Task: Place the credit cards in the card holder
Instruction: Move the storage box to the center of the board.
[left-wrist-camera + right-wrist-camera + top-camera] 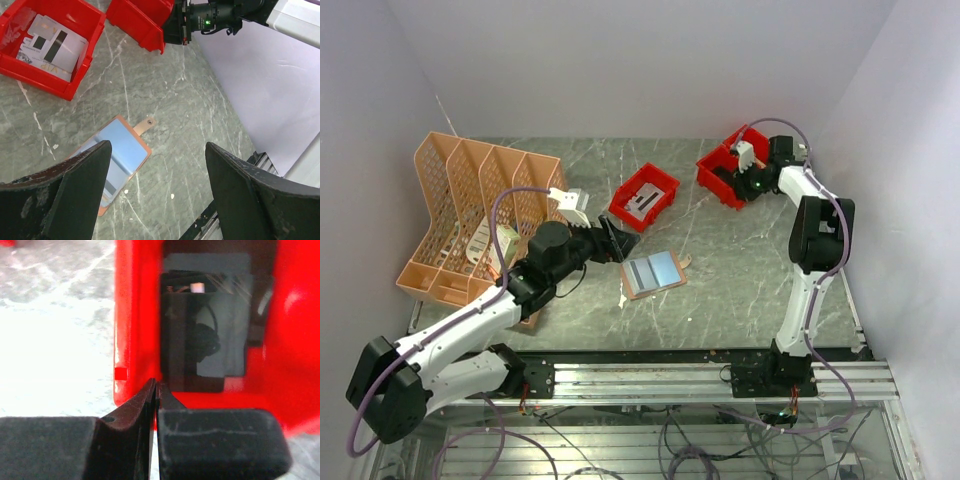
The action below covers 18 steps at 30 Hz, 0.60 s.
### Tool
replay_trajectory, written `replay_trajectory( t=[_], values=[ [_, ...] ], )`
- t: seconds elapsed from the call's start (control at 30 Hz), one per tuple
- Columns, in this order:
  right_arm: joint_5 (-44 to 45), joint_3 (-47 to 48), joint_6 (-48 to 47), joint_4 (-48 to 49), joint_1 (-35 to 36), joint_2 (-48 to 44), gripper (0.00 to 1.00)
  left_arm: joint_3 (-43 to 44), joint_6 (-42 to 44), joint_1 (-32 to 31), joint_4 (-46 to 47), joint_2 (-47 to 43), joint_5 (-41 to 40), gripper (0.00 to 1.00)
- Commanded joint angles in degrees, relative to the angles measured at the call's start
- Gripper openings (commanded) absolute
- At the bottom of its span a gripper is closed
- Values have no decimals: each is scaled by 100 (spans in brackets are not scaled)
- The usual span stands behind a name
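Note:
The card holder (655, 288) lies open and flat on the marble table, tan rim and small tab (144, 125) showing. A light blue inner page (664, 266) (120, 147) lies in it. A whitish-grey credit card with a dark stripe (642, 200) (57, 47) rests in the nearer red bin (665, 185). My left gripper (618, 243) (157, 145) hovers open just left of the holder, nothing between its fingers. My right gripper (746, 165) (156, 384) is shut at the inner wall of the far red bin (715, 172) (135, 315), beside a dark glossy card (205, 340) inside.
A peach mesh file rack (470, 200) stands at the back left. The two red bins sit at the back middle and back right. The right arm (815, 240) rises along the table's right side. White walls close in on both sides.

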Motion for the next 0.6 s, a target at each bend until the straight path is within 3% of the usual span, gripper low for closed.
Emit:
replay_trajectory(
  t=[0.0,0.3,0.57],
  values=[
    [-475,-433,-460,-421,195,-383,4,18,57,34,13,85,-31,86],
    [-789,-1297,-116,-320,942,-970,4,33,76,32,54,226,-20,86],
    [-807,-1288,259,-412,1624,-1024,6,-42,85,32,33,228,-26,86]
  ],
)
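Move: The right hand's closed fingertips are at the near corner of the front storage box, its middle about 5 cm ahead, 3 cm left and 1 cm below. The back red box is some 12 cm ahead and 6 cm right; the left red box stands level, about 27 cm left. The card holder lies roughly 24 cm back and 25 cm left. From the left hand, the front storage box is about 22 cm ahead, 29 cm right and 19 cm below. The right hand's closed fingertips drag the storage box about 13 cm left and 10 cm back, turning counter-clockwise. ##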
